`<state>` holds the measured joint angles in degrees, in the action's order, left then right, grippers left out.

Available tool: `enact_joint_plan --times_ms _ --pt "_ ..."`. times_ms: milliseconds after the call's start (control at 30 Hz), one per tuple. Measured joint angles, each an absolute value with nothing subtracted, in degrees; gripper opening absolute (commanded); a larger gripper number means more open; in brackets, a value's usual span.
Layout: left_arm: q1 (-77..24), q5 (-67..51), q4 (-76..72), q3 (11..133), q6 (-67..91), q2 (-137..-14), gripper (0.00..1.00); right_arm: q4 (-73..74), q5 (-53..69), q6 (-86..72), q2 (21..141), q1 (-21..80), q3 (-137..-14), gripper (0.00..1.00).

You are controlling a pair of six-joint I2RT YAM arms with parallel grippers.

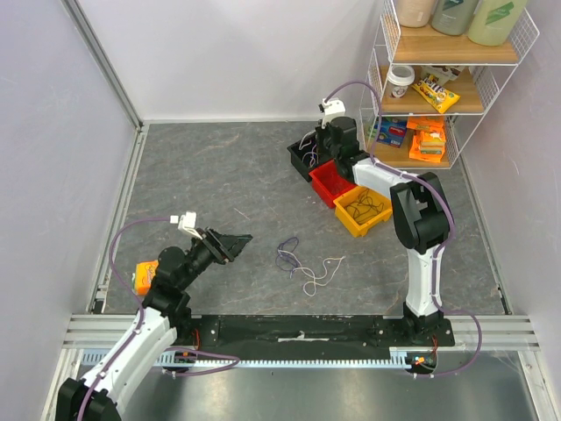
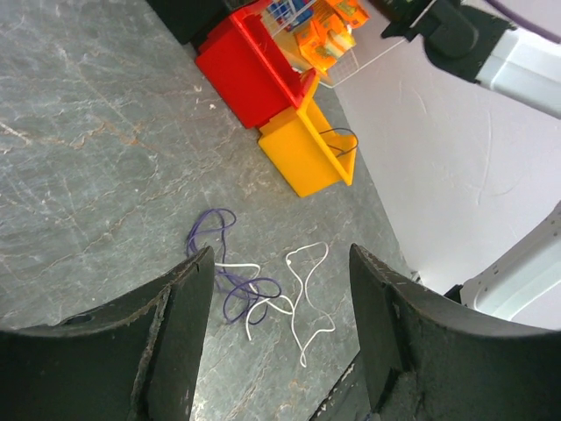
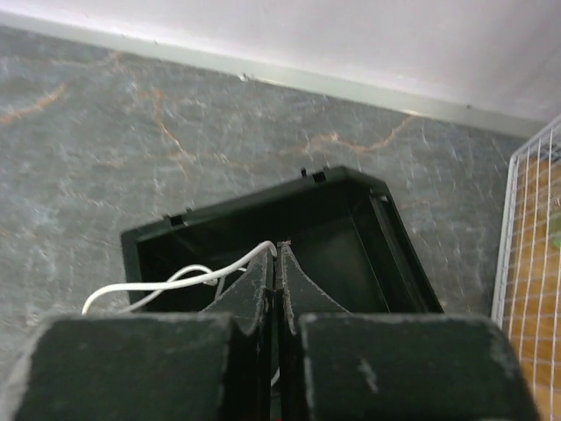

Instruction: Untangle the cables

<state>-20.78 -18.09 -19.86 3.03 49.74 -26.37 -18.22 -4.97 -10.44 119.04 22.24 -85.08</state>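
A dark purple cable (image 1: 287, 253) (image 2: 213, 235) and a white cable (image 1: 321, 273) (image 2: 307, 285) lie loosely overlapping on the grey floor in the middle. My left gripper (image 1: 237, 242) (image 2: 280, 294) hovers to their left, open and holding nothing; in the left wrist view the strands show between its fingers (image 2: 186, 307). My right gripper (image 1: 319, 143) (image 3: 278, 248) is over the black bin (image 1: 303, 160) (image 3: 368, 224), shut on another white cable (image 3: 175, 281) that trails left over the bin's rim.
A red bin (image 1: 330, 182) (image 2: 250, 74) and a yellow bin (image 1: 363, 211) (image 2: 302, 153) holding dark wires sit beside the black one. A wire shelf (image 1: 456, 96) of snacks stands at the back right. An orange box (image 1: 145, 276) lies by the left arm.
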Motion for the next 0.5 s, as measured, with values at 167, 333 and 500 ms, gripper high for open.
enact_joint_plan --times_ms 167,333,500 --pt "-20.8 -18.1 -20.0 3.0 49.7 -24.4 0.70 -12.7 -7.9 -7.2 119.1 22.2 -85.1 0.10" --pt "-20.8 -18.2 -20.4 3.0 49.7 -25.8 0.71 -7.0 -11.4 -3.5 121.1 22.4 -90.1 0.42" --pt "-21.0 -19.5 -22.8 3.0 49.4 -32.6 0.69 -2.6 -13.5 -0.3 121.1 23.2 -91.5 0.53"
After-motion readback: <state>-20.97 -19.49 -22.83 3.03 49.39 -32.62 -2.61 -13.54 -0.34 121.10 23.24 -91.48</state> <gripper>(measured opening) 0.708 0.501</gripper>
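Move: The right hand, shut on the white cable, has the black bin about 10 cm below it, its middle roughly 3 cm to the left and 2 cm back. The red bin stands some 9 cm back and 4 cm to the right, the yellow bin about 17 cm back and 11 cm right, both at the black bin's height. From the left hand the black bin lies around 22 cm ahead, 16 cm right and 10 cm down. Over the black bin the right hand eases about 3 cm left and down, rolls slightly, opens halfway, releasing the white cable. ##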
